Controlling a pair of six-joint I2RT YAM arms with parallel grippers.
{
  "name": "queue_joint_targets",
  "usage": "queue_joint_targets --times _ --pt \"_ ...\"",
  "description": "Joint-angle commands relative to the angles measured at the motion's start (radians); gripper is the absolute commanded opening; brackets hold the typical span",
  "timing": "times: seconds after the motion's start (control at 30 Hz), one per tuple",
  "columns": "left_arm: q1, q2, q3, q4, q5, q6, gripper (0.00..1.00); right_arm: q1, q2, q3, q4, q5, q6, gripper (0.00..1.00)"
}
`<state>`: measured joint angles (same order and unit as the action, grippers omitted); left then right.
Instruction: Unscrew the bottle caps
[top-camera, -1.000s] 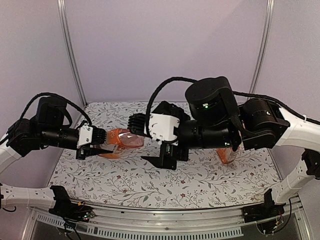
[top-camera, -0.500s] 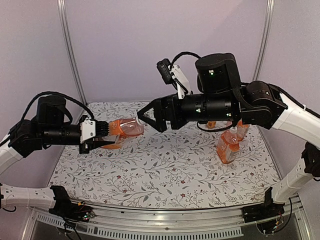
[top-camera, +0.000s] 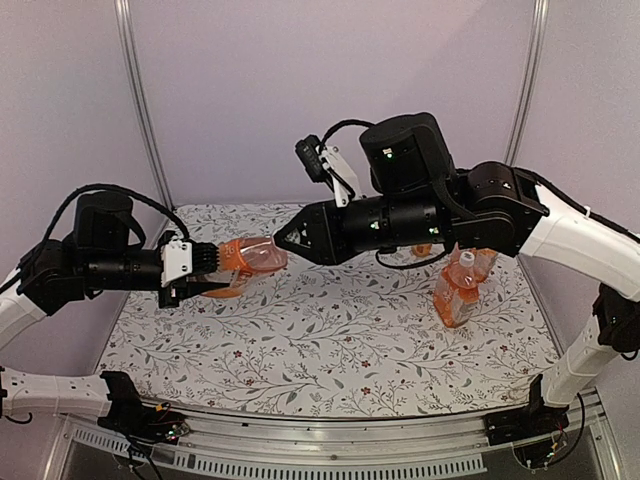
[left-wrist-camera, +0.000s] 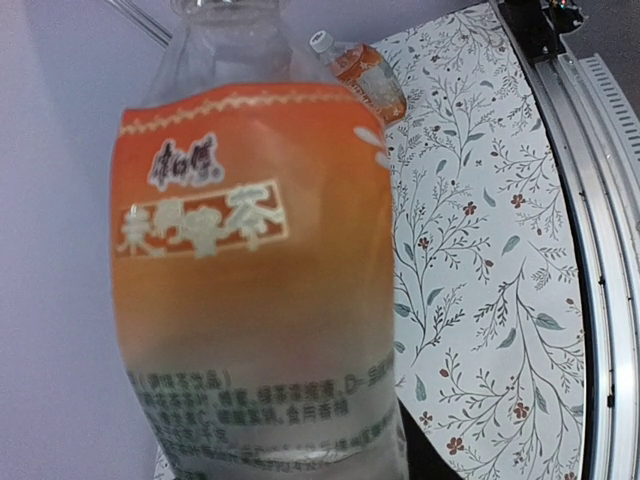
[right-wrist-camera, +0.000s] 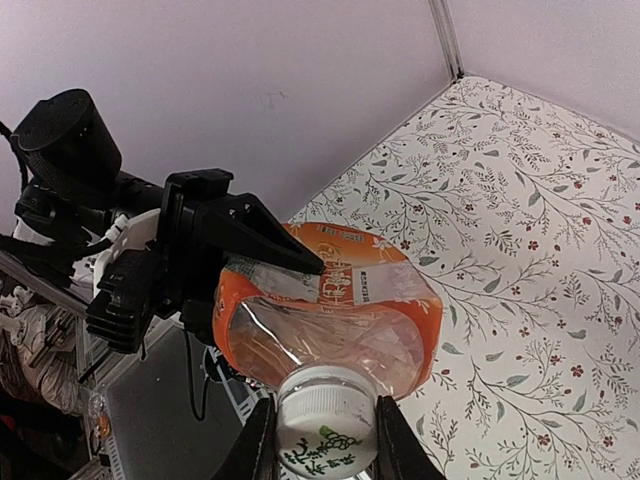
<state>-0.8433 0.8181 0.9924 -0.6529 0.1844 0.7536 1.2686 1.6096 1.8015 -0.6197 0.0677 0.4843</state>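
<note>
A squat clear bottle (top-camera: 248, 258) with an orange label hangs level above the table, its base in my left gripper (top-camera: 213, 272), which is shut on it. This bottle (left-wrist-camera: 250, 260) fills the left wrist view and hides that gripper's fingers. My right gripper (right-wrist-camera: 325, 442) is shut on its white cap (right-wrist-camera: 325, 420), one finger pressed against each side. From above, the right gripper (top-camera: 284, 240) meets the bottle's neck end. The left gripper's black fingers (right-wrist-camera: 255, 235) clamp the bottle body (right-wrist-camera: 330, 310).
Three more orange bottles stand at the table's right side, one nearer (top-camera: 457, 293) with a white cap (top-camera: 462, 258), two behind it (top-camera: 486, 262). One of them (left-wrist-camera: 365, 78) also shows in the left wrist view. The floral tablecloth (top-camera: 330, 350) covers the table.
My right arm swung up from pointing down at the table, lined up with the bottle's neck, and its open jaws closed on the cap. The left arm lifted the bottle slightly.
</note>
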Motion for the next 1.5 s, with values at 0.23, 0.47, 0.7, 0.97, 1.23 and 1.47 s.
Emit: queue_joint_targets --times 0.23,0.47,0.7,0.97,1.23,1.47 --pt "0.001 -0.018 -0.003 -0.24 0.152 0.172 0.22 0.097 -0.095 -0.098 -0.165 0.001 -0.707 0.0" --pt "-0.002 -0.029 -0.041 -0.386 0.173 0.304 0.21 0.164 -0.16 -0.151 -0.264 0.171 -1.192 0.0" --pt "-0.002 -0.034 -0.057 -0.351 0.153 0.283 0.21 0.17 -0.141 -0.172 -0.18 0.281 -1.247 0.0" --pt "0.031 -0.066 -0.105 -0.094 0.006 0.087 0.21 -0.092 -0.048 -0.37 -0.063 0.137 -0.751 0.0" --pt "0.111 -0.126 -0.152 0.033 -0.06 -0.077 0.21 -0.148 0.18 -0.464 0.025 0.036 -0.352 0.0" --pt "0.137 -0.154 -0.152 0.044 0.003 -0.157 0.22 -0.151 0.393 -0.403 -0.041 -0.027 -0.235 0.0"
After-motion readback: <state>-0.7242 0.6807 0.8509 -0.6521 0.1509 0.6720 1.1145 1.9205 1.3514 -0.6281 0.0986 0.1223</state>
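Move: The right fingers already grip the cap. The bare table spot it is taken to lies about 5 cm ahead, 7 cm to the right and 40 cm below; the held bottle's middle is 8 cm to the left and 4 cm lower, and a standing bottle some 15 cm ahead, 28 cm to the right and 30 cm below. From the left hand, the cap is about 2 cm ahead, 10 cm to the right and 5 cm up. Keeping its pinch on the cap, the right hand rolls some 75 degrees counter-clockwise, seen from behind its fingers, swinging back, right and down while the left, still gripping the bottle, dips back and down. The right then goes forward and plunges nearly 30 cm towards bare table, fingers turning straight down, as the left returns forward and drifts left. ##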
